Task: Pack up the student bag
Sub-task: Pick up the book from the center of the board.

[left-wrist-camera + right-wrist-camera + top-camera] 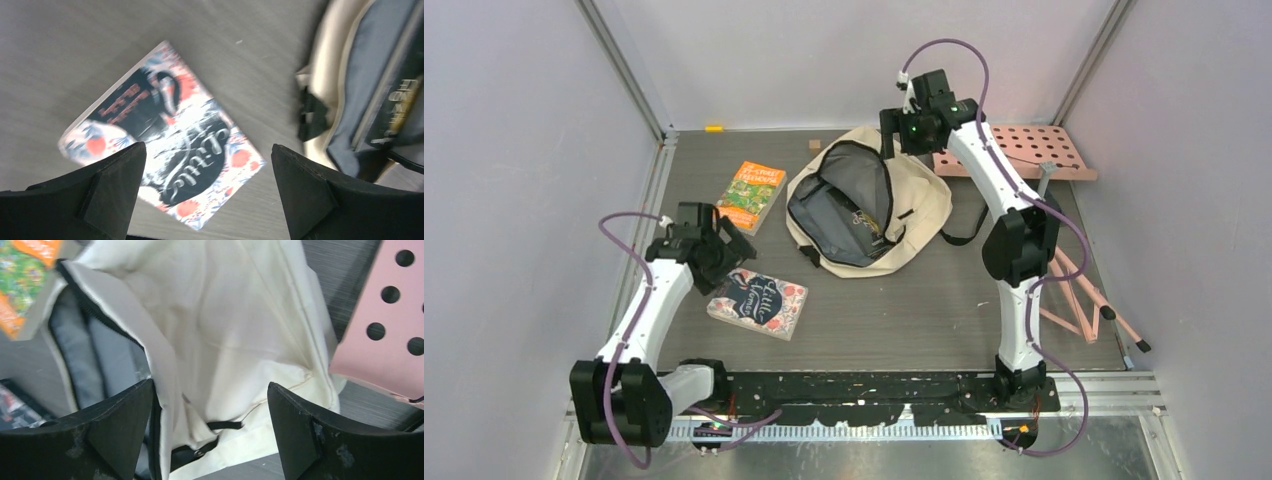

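The student bag (921, 205) lies open in the middle of the table, cream outside and grey inside, with a dark book with gold lettering (866, 226) in it. My right gripper (892, 140) hangs open over the bag's far top edge. In the right wrist view the cream fabric (235, 315) and a black strap fill the space below the right gripper (210, 385). A floral book (758, 303) lies at the front left. My left gripper (732, 255) hovers open just above it; the wrist view shows the left gripper (208, 147) wide over the floral book's (165, 125) cover.
An orange and green book (752, 195) lies left of the bag. A pink perforated board (1029, 150) stands at the back right, with pink rods (1084, 300) on the right side. Purple walls close in the table.
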Available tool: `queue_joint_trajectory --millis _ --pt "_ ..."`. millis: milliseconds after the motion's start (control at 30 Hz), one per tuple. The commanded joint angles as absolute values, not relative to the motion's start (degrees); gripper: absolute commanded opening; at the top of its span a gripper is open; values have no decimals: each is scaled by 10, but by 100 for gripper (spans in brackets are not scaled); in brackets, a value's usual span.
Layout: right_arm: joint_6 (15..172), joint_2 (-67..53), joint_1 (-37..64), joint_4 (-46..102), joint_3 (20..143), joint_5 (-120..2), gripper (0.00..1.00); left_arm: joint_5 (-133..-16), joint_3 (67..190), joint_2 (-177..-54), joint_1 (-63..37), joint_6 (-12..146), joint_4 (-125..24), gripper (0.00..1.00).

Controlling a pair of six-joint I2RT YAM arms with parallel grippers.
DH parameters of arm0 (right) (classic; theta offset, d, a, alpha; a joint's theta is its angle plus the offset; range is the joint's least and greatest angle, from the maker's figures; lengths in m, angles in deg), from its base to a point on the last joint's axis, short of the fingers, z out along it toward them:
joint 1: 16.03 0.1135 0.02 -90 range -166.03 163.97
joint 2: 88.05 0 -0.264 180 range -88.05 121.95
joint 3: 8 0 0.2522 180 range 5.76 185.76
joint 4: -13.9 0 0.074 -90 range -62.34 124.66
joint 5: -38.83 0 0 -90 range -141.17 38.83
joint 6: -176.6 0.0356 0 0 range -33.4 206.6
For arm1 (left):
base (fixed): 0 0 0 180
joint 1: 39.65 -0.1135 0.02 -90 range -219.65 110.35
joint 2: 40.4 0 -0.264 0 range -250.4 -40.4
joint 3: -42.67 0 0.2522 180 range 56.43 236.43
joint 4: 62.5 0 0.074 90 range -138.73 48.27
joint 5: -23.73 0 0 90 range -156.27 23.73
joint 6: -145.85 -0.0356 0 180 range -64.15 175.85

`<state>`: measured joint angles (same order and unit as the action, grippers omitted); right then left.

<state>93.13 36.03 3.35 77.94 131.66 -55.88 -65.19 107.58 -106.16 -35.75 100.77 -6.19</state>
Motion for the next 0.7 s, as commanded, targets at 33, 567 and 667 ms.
queue_joint_trajectory --millis 33,567,667 --pt "939 299 45 798 1341 -656 90 -650 1014 -984 -393 1054 7 100" --pt "925 347 238 801 1377 -748 90 -696 872 -857 -473 1124 51 100" --pt "930 369 251 821 1393 -769 90 -731 834 -866 -485 1136 -11 100"
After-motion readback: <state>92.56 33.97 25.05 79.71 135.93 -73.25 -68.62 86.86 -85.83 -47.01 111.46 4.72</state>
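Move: The book to be picked up (Little Women) lies flat almost beneath the left hand, about 4 cm back, 3 cm to its right and 11 cm down. From that hand the orange book is some 22 cm ahead and 1 cm right, and the bag about 20 cm ahead and 29 cm right. From the right hand, Little Women is about 30 cm back, 39 cm left and 17 cm down; the bag's middle is roughly 6 cm back and 10 cm left. Wide open and touching nothing, the left hand draws back about 11 cm over the left part of Little Women to its near side, sinking some 7 cm as it turns about 20 degrees counter-clockwise. The right hand, also open, rises about 5 cm, then sweeps left some 20 cm and back 15 over the bag towards the same book, turning roughly 35 degrees counter-clockwise. ##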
